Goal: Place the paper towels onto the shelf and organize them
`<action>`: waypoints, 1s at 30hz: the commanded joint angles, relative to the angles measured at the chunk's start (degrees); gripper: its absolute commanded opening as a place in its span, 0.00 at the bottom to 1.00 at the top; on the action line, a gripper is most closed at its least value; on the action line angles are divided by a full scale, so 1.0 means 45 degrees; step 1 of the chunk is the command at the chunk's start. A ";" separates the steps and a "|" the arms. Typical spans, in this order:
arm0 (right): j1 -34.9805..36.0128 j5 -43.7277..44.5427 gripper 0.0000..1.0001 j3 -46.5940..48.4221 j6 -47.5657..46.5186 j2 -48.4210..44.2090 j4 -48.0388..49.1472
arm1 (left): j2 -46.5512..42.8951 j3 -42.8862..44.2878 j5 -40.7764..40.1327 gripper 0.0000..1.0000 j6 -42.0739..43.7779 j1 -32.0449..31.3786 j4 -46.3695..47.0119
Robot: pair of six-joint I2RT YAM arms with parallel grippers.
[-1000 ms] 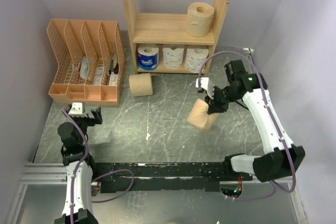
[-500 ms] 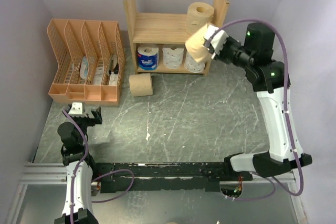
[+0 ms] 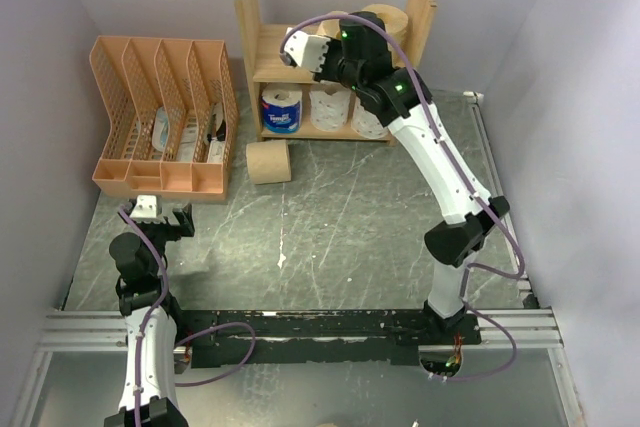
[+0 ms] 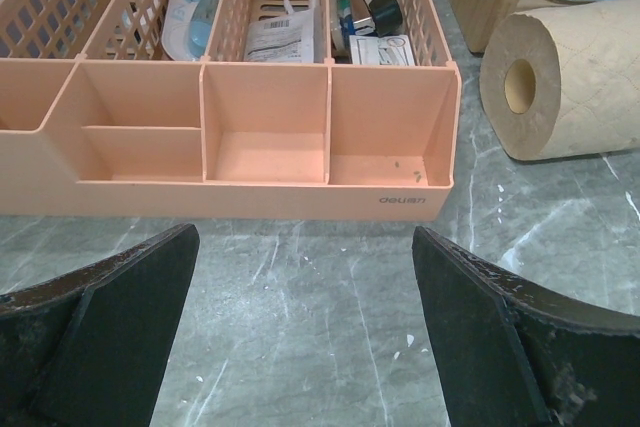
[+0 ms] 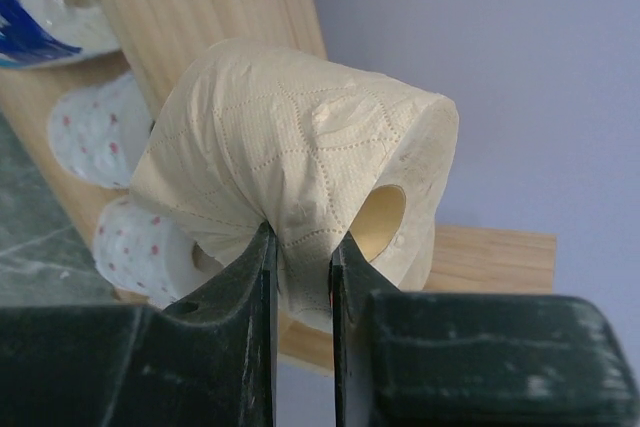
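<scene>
My right gripper (image 5: 300, 267) is shut on a tan-brown paper towel roll (image 5: 300, 167), pinching its side wall. In the top view this gripper (image 3: 293, 53) hangs over the left part of the wooden shelf's (image 3: 300, 42) top tier, and the gripper partly hides the held roll. Another tan roll (image 3: 386, 17) stands on the top tier at the right. The lower tier holds a blue-and-white roll (image 3: 281, 109) and two white rolls (image 3: 330, 105). A third tan roll (image 3: 268, 162) lies on the table before the shelf, also in the left wrist view (image 4: 570, 77). My left gripper (image 4: 300, 327) is open and empty.
A peach mesh file organizer (image 3: 160, 117) with small items stands left of the shelf, directly ahead of my left gripper (image 3: 160, 215) and filling the left wrist view (image 4: 230, 147). Lilac walls close in the table on three sides.
My right arm has carried the tan roll from above the middle of the table up and left, to over the shelf's top tier. The left arm has not moved.
</scene>
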 commanded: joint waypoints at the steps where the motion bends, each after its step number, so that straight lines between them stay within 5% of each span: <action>1: 0.0043 0.1701 0.00 0.1052 -0.1182 0.0269 0.0963 | -0.0116 -0.1009 0.0424 1.00 0.0007 0.0211 0.0094; 23: 0.0001 0.3028 0.02 0.1286 -0.2187 0.3211 0.2903 | -0.0345 -0.1038 0.0383 1.00 -0.0010 0.0213 -0.0045; 24: 0.0001 0.3085 0.07 0.1352 -0.2188 0.3297 0.2907 | -0.0332 -0.1032 0.0387 1.00 -0.0010 0.0211 -0.0043; 25: 0.0001 0.3134 0.22 0.1401 -0.2141 0.3349 0.2910 | -0.0338 -0.1028 0.0373 1.00 -0.0010 0.0208 -0.0037; 28: 0.0019 0.2954 0.89 0.1306 -0.1833 0.3136 0.2768 | -0.0372 -0.1027 0.0387 1.00 -0.0010 0.0198 -0.0042; 30: 0.0020 0.2625 1.00 0.1070 -0.1584 0.2760 0.2729 | -0.0354 -0.1038 0.0376 1.00 -0.0010 0.0199 -0.0042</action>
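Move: My right hand still pinches a brown paper towel roll by its side. The free spot on the upper shelf board lies about 13 cm ahead of that hand, 3 cm to its left and 12 cm below. The standing brown roll is some 12 cm to the right of that spot; the shelf's left side panel is about 15 cm to the spot's left. From my left hand, the spot lies roughly 31 cm ahead, 39 cm right and 18 cm up. With my right hand I carry the pinched roll forward over the upper shelf, nearly level at first, then forward and down, about 7 cm forward and 5 cm down in all. The wrist rolls and turns some 10 degrees, left side dipping and fingers swinging clockwise. At the end I spread my fingers wide and let go of the roll on the board. ##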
